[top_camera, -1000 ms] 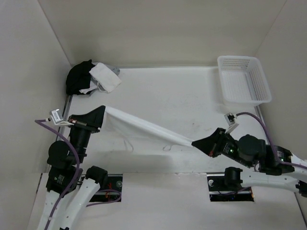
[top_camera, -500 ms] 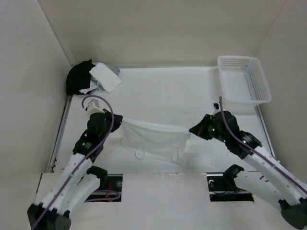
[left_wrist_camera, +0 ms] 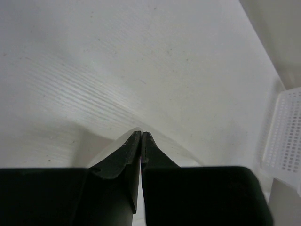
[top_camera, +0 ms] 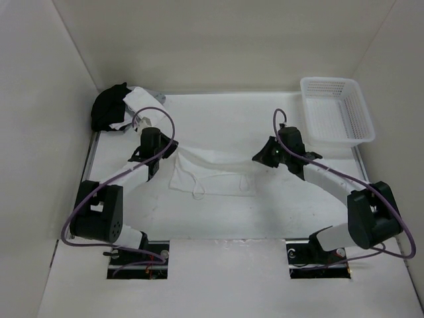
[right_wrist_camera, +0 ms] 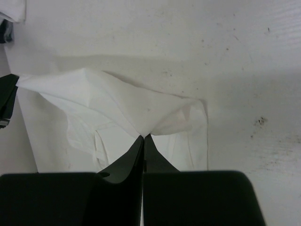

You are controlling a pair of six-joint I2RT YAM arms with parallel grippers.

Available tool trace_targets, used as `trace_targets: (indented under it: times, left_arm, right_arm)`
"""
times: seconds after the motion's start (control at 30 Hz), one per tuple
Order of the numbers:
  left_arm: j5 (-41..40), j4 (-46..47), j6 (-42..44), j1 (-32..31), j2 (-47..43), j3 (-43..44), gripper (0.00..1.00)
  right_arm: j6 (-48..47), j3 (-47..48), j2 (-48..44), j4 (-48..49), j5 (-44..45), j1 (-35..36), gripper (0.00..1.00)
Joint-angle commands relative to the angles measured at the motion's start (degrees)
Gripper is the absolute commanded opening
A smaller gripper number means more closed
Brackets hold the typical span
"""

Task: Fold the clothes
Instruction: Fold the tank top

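Observation:
The clothes (top_camera: 212,169), a thin white tank top, hang stretched between my two grippers over the middle of the table, and the lower part with two strap loops rests on the table. My left gripper (top_camera: 171,152) is shut on the top's left corner. In the left wrist view its jaws (left_wrist_camera: 141,133) pinch white fabric (left_wrist_camera: 94,94). At the right corner my right gripper (top_camera: 256,158) is also shut. The right wrist view shows those jaws (right_wrist_camera: 143,136) pinching a peak of the clothes (right_wrist_camera: 117,103).
A white mesh basket (top_camera: 336,109) stands at the back right, also at the right edge of the left wrist view (left_wrist_camera: 287,136). A black-and-white heap of garments (top_camera: 122,107) lies in the back left corner. White walls enclose the table.
Both arms have come down toward the table, carrying the top. It went from a taut diagonal band to a spread sheet with its straps trailing on the table.

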Motion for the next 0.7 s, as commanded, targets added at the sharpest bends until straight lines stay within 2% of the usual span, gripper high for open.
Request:
trace_targets:
  times: [0.0, 0.13, 0.3, 0.67]
  left_arm:
    - [1.65, 7.39, -0.73, -0.49, -5.94, -1.38, 0.00]
    - [0.94, 7.48, -0.99, -1.98, -15.95, -11.74, 0.00]
    - [0.33, 6.60, -1.34, -0.49, -28.44, -24.31, 0.01]
    - [1.74, 3.62, -2.05, 1.97, -43.91, -38.12, 0.02]
  right_arm:
    - [-1.46, 0.77, -2.61, 6.84, 1.72, 0.84, 0.00]
    - [-1.11, -6.25, -6.82, 9.11, 4.72, 2.69, 0.00]
    - [0.47, -14.60, -11.75, 12.90, 5.07, 6.55, 0.01]
    - [4.86, -23.31, -14.83, 12.29, 9.55, 14.03, 0.03]
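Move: Back towards the robot lies the tank top's near edge, the place both hands bring their held edge to: its middle is about 14 cm back, 13 cm right and 8 cm below the left hand; from the right hand some 10 cm back, 15 cm left, 8 cm below. The folded white cloth lies about 16 cm ahead of the left hand, 11 cm left and 6 cm down; the basket some 19 cm ahead of the right hand, 30 cm right and 6 cm down. Drawing back together towards the robot, both hands carry the pinched far edge of the tank top over the part already lying on the table, the left about 13 cm, the right about 10 cm. Each first lifts slightly, the left more, then sinks below its starting height; the left also drifts a little to its left. Both grips stay shut. ##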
